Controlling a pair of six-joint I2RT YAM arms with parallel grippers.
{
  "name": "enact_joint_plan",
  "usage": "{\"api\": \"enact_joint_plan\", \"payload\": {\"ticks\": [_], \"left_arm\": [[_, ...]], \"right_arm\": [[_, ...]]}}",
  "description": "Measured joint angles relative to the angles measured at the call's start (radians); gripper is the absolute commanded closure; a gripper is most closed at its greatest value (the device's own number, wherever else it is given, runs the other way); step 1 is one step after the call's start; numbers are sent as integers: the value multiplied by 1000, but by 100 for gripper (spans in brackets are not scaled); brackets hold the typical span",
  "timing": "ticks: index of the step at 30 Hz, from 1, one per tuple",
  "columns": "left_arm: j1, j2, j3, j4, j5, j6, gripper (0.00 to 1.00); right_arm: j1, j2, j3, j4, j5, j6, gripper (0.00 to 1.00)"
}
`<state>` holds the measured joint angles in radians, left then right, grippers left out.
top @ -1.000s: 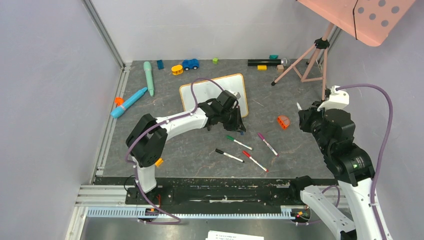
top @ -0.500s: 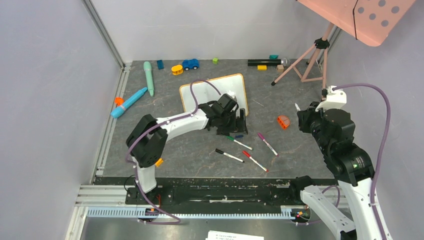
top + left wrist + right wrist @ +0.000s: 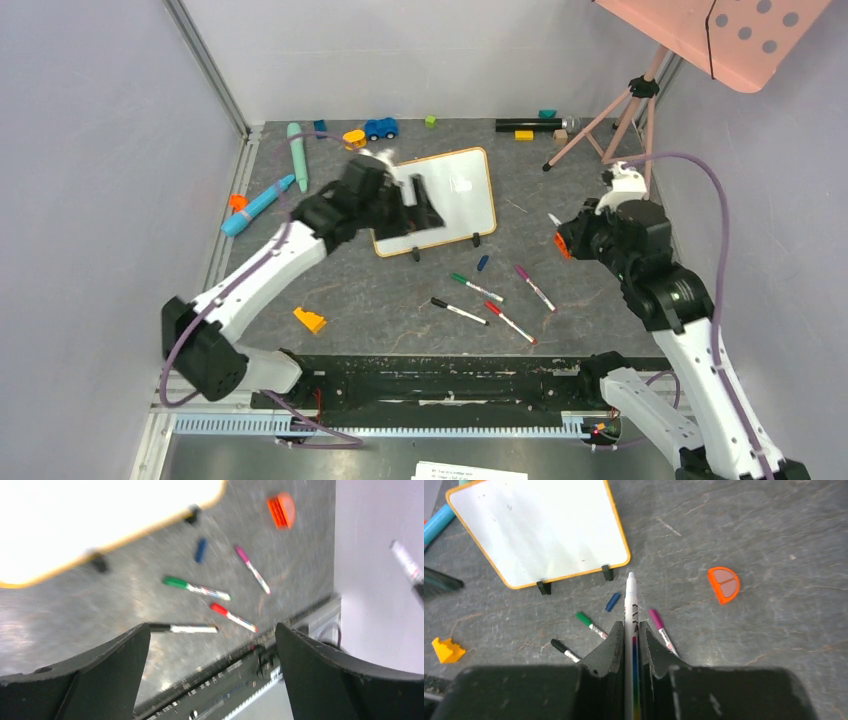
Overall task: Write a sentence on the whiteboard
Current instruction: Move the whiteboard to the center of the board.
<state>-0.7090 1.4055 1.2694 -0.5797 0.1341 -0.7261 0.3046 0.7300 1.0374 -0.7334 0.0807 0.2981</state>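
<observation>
The whiteboard (image 3: 455, 190) lies flat at mid-table, orange frame, its two black clip feet on the near edge. Its face is blank in the right wrist view (image 3: 544, 530), with no sentence showing. My left gripper (image 3: 425, 212) hovers open and empty over the board's left part; its wrist view shows the board's edge (image 3: 75, 515) overexposed. My right gripper (image 3: 565, 238) is shut on a white marker (image 3: 630, 600), uncapped, whose tip points at the board's near right corner without touching it. A blue cap (image 3: 612, 601) lies just below the board.
Green (image 3: 475, 286), black (image 3: 458, 311), red (image 3: 510, 322) and purple (image 3: 535, 287) markers lie near the front. An orange half-round piece (image 3: 723, 584) sits right of them, a yellow block (image 3: 309, 319) at front left. A tripod (image 3: 620, 120) stands back right; toys line the back edge.
My left arm swung from the board's near right corner to over its left part, uncovering the clip feet and blue cap. My right gripper moved left toward the board with the marker.
</observation>
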Motion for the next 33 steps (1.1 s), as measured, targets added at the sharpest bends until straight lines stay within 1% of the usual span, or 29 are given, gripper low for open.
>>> {"api": "enact_joint_plan", "payload": {"ticks": [3, 5, 6, 9, 11, 13, 16, 19, 21, 23, 26, 29, 33], "left_arm": [[223, -95, -59, 6, 78, 42, 0], [323, -131, -82, 9, 80, 85, 0], [354, -151, -93, 10, 79, 113, 0], [373, -226, -147, 41, 78, 208, 0], [371, -283, -193, 70, 47, 252, 0], [385, -326, -229, 91, 21, 272, 0], [454, -347, -260, 125, 18, 280, 0], [545, -336, -288, 166, 76, 285, 0], [608, -311, -308, 213, 167, 292, 0], [660, -262, -312, 258, 264, 295, 0], [730, -143, -286, 315, 408, 297, 0], [776, -38, -268, 380, 503, 296, 0], [798, -10, -276, 462, 584, 297, 0]], "right_arm": [[0, 79, -2, 37, -60, 18, 100], [0, 124, -2, 57, -86, 25, 100], [0, 143, -2, 68, -97, 27, 100], [0, 185, 2, 89, -126, 30, 100], [0, 219, 14, 93, -142, 31, 100], [0, 258, 35, 95, -156, 30, 100], [0, 319, 84, 89, -159, 18, 100], [0, 375, 144, 88, -159, 3, 100], [0, 399, 175, 89, -159, 0, 100], [0, 412, 195, 90, -159, 3, 100], [0, 426, 217, 90, -164, 21, 100], [0, 443, 232, 92, -182, 39, 100], [0, 480, 264, 95, -206, 47, 100]]}}
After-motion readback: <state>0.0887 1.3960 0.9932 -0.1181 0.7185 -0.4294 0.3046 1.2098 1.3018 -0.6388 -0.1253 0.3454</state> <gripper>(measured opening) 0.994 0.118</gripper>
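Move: Out ahead of the open left hand, the middle of the whiteboard lies about 10 cm forward, practically in line sideways and some 13 cm lower; the blue cap lies about 11 cm to its right, level with it fore and aft, and the green marker 5 cm back and 11 cm right, both 20 cm below. From the right hand, the whiteboard's middle is roughly 13 cm forward, 24 cm left and 20 cm down, the blue cap 3 cm forward and 11 cm left. Swinging quickly left in front of the whiteboard, then curving forward, the open left hand travels some 20 cm left and 12 cm forward to just outside and above the board's left edge, its fingers tilting up about 15 degrees. The right hand keeps the uncapped marker pinched and moves forward and left towards the board's right side, about 11 cm in all, dipping 3 cm and rising back as it turns slightly counter-clockwise. ##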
